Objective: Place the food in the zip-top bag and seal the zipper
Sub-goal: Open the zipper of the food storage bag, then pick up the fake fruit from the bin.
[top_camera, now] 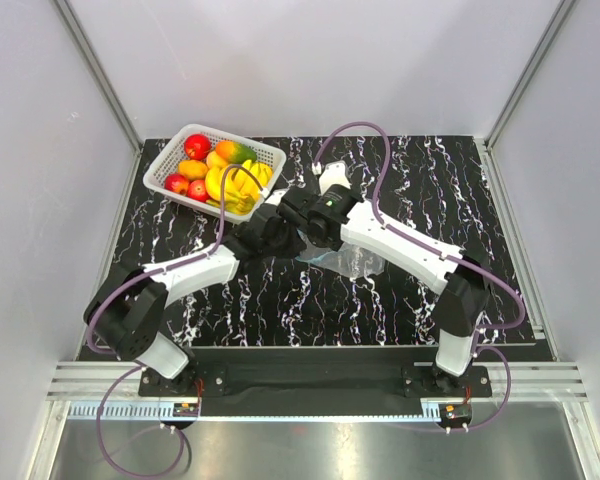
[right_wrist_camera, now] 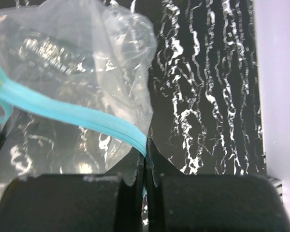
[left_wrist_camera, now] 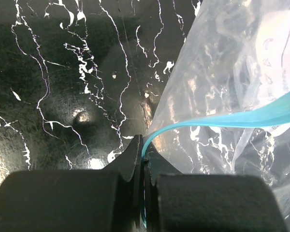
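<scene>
The food [top_camera: 223, 172], bananas, red apples and orange fruits, lies in a white lattice basket [top_camera: 166, 163] at the table's far left. The clear zip-top bag [top_camera: 354, 262] lies crumpled mid-table, partly under the right arm. In the left wrist view my left gripper [left_wrist_camera: 144, 143] is shut on the blue zipper [left_wrist_camera: 232, 120] at one end of the bag [left_wrist_camera: 217, 63]. In the right wrist view my right gripper [right_wrist_camera: 146, 151] is shut on the zipper [right_wrist_camera: 77, 113] at the other end, with the bag [right_wrist_camera: 77, 48] hanging crinkled behind it. No food shows inside the bag.
The table is black marble with white veins [top_camera: 310, 300]. Grey walls and metal posts enclose it on three sides. Both wrists crowd together over the middle [top_camera: 290, 225], just near-right of the basket. A wall edge [right_wrist_camera: 280, 96] shows at the right of the right wrist view.
</scene>
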`<state>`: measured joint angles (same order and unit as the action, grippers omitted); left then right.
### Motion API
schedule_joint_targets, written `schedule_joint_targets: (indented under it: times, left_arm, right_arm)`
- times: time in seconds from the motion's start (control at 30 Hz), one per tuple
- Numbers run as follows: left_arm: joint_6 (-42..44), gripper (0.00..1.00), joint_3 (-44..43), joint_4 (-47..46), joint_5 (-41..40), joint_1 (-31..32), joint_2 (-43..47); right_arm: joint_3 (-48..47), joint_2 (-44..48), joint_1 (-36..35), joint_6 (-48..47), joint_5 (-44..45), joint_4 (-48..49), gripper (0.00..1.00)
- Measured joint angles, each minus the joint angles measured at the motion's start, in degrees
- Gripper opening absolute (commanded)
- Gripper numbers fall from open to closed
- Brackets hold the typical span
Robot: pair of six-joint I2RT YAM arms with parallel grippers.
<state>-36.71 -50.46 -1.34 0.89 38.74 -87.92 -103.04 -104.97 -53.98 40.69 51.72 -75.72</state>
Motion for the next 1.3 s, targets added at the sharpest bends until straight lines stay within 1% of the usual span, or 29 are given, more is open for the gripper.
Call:
schedule_joint_targets:
  times: [0.1,0.13,0.17,0.2,0.27,0.3,0.37,0.43,0.53,0.57,0.7,0.73,0.83,0.87,0.93,0.97,1.07,1.13,1.17,1.2,1.3]
  left_arm:
    - [0.24,0.00,0.00,0.15,-0.04,0.07,0.02]
    - [0.42,0.09,0.00,0.13,-0.02,0.07,0.04]
    - [0.90,0.21,0.00,0.11,0.04,0.07,0.11]
    - [1.51,0.28,0.00,0.07,0.24,0.07,0.15]
    - [2.27,0.34,0.00,-0.15,1.14,0.07,0.31]
    - [2.58,0.39,0.00,-0.17,1.55,0.07,0.46]
    - [3.15,0.46,0.00,-0.31,2.25,0.07,0.74]
    - [3.54,0.49,0.00,-0.63,2.91,0.07,1.07]
    - [4.17,0.57,-0.20,-1.16,3.82,0.07,1.33]
    - [4.37,0.58,-0.33,-1.18,4.07,0.07,1.33]
    - [5.31,0.66,-0.44,-1.20,4.72,0.09,2.54]
    - [5.42,0.71,-0.42,-1.22,4.79,0.09,3.54]
    - [5.66,0.77,0.48,-2.03,4.96,-0.15,8.00]
    - [5.66,0.82,1.25,-2.62,5.18,-0.42,10.08]
    - [5.86,0.83,2.64,-3.06,5.57,-1.29,14.12]
    - [5.79,0.85,3.30,-2.80,5.70,-1.81,15.74]
    - [5.73,0.86,3.82,-1.75,5.55,-3.74,18.62]
    - [5.75,0.89,3.80,-0.68,4.83,-5.79,19.82]
    - [5.66,0.92,3.80,0.13,4.17,-7.02,20.28]
    - [5.60,0.99,3.74,1.18,3.43,-8.70,20.59]
    - [5.66,0.99,2.49,5.68,-0.79,-14.19,20.46]
  right_arm:
    - [-0.13,-0.39,0.00,1.18,2.21,-0.68,0.00]
    - [-0.37,-0.37,0.00,0.96,2.69,-0.81,0.00]
    - [-0.46,-0.31,0.00,0.48,2.80,-0.72,0.00]
    - [-0.44,-0.20,0.00,-0.39,2.73,-0.79,0.00]
    - [-0.17,0.09,0.00,-2.56,2.03,-0.79,0.00]
    - [0.20,0.35,0.00,-3.76,1.27,-0.81,0.00]
    - [0.83,0.72,0.00,-5.99,-0.33,-0.85,0.00]
    - [1.20,0.74,0.00,-7.65,-1.84,-0.70,0.00]
    - [2.16,0.74,0.00,-9.77,-3.85,0.48,0.00]
    - [2.45,0.74,0.00,-10.36,-4.59,0.92,0.00]
    - [2.21,0.00,0.22,-10.97,-5.20,0.44,0.00]
    - [2.10,-0.35,0.48,-10.99,-5.20,0.26,0.00]
    - [2.27,-1.09,1.75,-11.58,-5.46,0.11,0.00]
    - [2.47,-1.09,2.32,-11.89,-5.77,0.22,0.00]
    - [2.67,-1.09,3.45,-12.57,-6.01,0.50,0.00]
    - [2.62,-1.09,3.96,-12.70,-6.19,1.07,0.00]
    - [2.71,-1.62,4.81,-13.44,-6.36,1.05,0.00]
    - [2.69,-2.34,4.92,-13.94,-6.43,1.07,0.00]
    - [2.69,-2.64,4.94,-14.08,-6.45,1.09,0.00]
    - [2.69,-3.02,4.94,-14.27,-6.51,1.09,0.00]
    - [2.69,-3.87,5.03,-14.97,-6.93,1.14,0.00]
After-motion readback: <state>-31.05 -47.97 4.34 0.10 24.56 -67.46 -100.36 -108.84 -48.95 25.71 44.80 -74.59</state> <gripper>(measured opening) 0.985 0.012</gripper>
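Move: The left hand has one lip of the bag's zipper pinched. From it, the fruit basket's middle is about 26 cm ahead and 24 cm to the left, a few centimetres lower; the bananas on its near right side are roughly 23 cm ahead and 14 cm left. The food storage bag's middle is some 4 cm ahead, 10 cm right and 4 cm below. The right hand still grips the zipper, with the bag's middle some 5 cm ahead, in line sideways and 10 cm below. The left fingers let go of the zipper lip, spreading wide, and the hand eases off before climbing about 10 cm; it then sweeps some 11 cm left and a little forward, towards the fruit basket. The right fingers keep their pinch on the zipper, lowering the bag about 4 cm and drifting some 2 cm right while tipping further down. ##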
